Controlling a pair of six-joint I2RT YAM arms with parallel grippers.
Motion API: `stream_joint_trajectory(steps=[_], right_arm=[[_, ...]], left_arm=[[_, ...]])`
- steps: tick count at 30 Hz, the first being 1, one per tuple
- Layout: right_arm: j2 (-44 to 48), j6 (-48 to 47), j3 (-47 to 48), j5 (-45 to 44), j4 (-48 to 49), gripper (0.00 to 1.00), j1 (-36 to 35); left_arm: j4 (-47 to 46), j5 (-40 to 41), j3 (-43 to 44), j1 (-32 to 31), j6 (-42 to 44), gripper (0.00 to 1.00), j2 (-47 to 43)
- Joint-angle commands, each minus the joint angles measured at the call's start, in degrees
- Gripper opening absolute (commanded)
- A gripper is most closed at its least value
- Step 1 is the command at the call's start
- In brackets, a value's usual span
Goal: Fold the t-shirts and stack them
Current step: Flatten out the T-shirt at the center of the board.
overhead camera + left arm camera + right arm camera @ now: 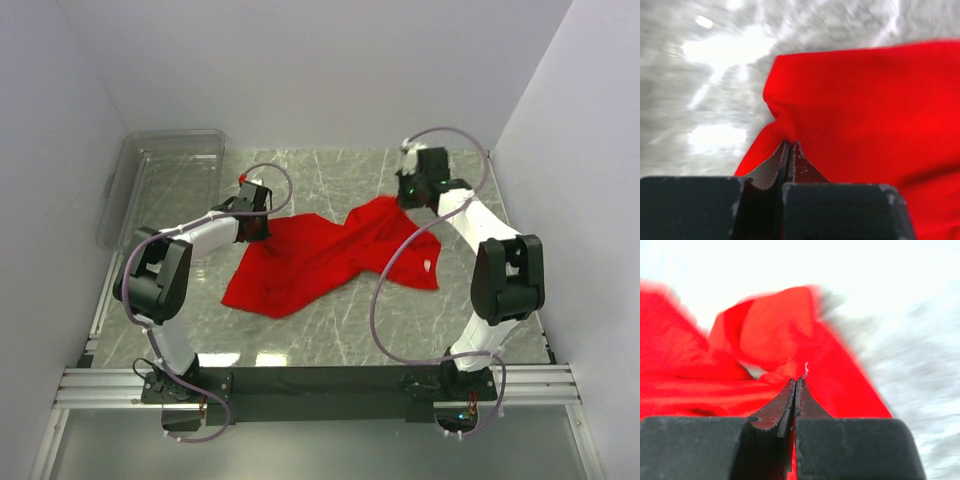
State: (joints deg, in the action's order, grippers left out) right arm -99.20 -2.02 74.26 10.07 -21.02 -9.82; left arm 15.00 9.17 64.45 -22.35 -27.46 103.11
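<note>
A bright red t-shirt (320, 262) lies crumpled and spread across the middle of the marble table. My left gripper (262, 232) sits at the shirt's upper left edge. In the left wrist view its jaws (789, 144) are pressed together, and the red cloth (865, 110) puckers toward their tips. At the shirt's far right corner is my right gripper (405, 198). The right wrist view shows it (797, 380) shut on a raised ridge of the t-shirt (770, 330), with a small white thread at the tips.
A clear plastic bin (128, 172) stands at the back left of the table. White walls close in the table on the left, back and right. Bare marble tabletop (330, 335) lies between the shirt and the arm bases.
</note>
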Motion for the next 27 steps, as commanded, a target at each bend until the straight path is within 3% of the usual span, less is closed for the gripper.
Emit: stream_joint_trajectory(steps=[1,4,8,9,10,11,12,14,16,17,18,22,27], right_arm=[[-2.30,3.58,6.05,-9.95,11.60,0.00,3.31],[-6.25,6.32,9.66,-17.35,15.73,0.00,4.98],[-13.37,7.21,16.42,-15.45,16.98,0.04,6.22],[-15.22,6.34,18.71,-12.90,13.75,0.15,6.31],[-18.19,5.11,23.69,-10.09,11.63,0.38,6.31],[-19.27,4.05,25.83,-7.46,9.78,0.45,6.31],[-19.80,3.09,27.68,-6.30,6.37,0.48,6.40],[-17.27,-2.70,27.35,-1.23,5.81,0.60,6.92],[-11.15,-12.15,21.41,2.74,6.07,0.69,7.80],[-9.19,-16.31,19.19,10.42,5.64,0.75,8.41],[-7.61,-23.22,16.47,12.33,2.50,0.76,9.55],[-9.68,-34.87,18.19,16.47,-12.53,0.75,12.81],[-17.32,-33.23,24.24,17.88,-18.00,0.73,14.31]], left_arm=[[1.16,8.48,2.43,0.11,2.06,0.01,-2.74],[1.34,10.69,3.75,0.64,2.15,0.00,-1.25],[0.20,10.44,7.26,1.25,2.58,0.01,1.20],[-0.32,9.04,8.32,1.25,2.85,0.01,1.65],[-0.24,8.33,10.59,1.25,2.94,0.02,2.61],[-0.07,7.54,11.83,1.25,2.94,0.06,2.97],[0.46,6.83,12.89,1.25,3.03,0.23,3.06],[0.29,6.13,14.83,1.25,3.38,0.43,1.67],[-0.76,4.37,14.66,1.26,3.99,0.52,-0.36],[-1.03,3.67,14.40,1.25,4.95,0.59,-2.80],[-1.29,1.23,13.96,1.25,5.49,0.61,-4.04],[-1.12,-4.92,8.36,1.25,5.58,0.64,-11.33],[-2.52,-10.48,-2.11,1.25,1.10,0.64,-17.76]])
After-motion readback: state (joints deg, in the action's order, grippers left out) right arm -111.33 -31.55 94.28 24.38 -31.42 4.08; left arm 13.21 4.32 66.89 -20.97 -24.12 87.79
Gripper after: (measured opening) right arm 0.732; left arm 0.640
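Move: My left hand grips the T-shirt by its left edge, and the spot for that edge is about 6 cm ahead. The shirt's near-left corner is some 14 cm back and 8 cm left of this hand; the clear bin is about 11 cm ahead and 23 cm left. My right hand holds the shirt's far-right part up; its spot is roughly 13 cm ahead, 6 cm right and 9 cm down. The white tag lies some 15 cm back and 5 cm right of this hand. With both hands still pinching the T-shirt, I pull it forward: my right hand swings about 14 cm forward and 6 cm right, first rising and then dipping, while my left goes some 6 cm forward and up. Both open and let go; my left then climbs and draws back, ending 13 cm higher, while my right backs over the shirt towards the tag, turning about 30 degrees counter-clockwise. ##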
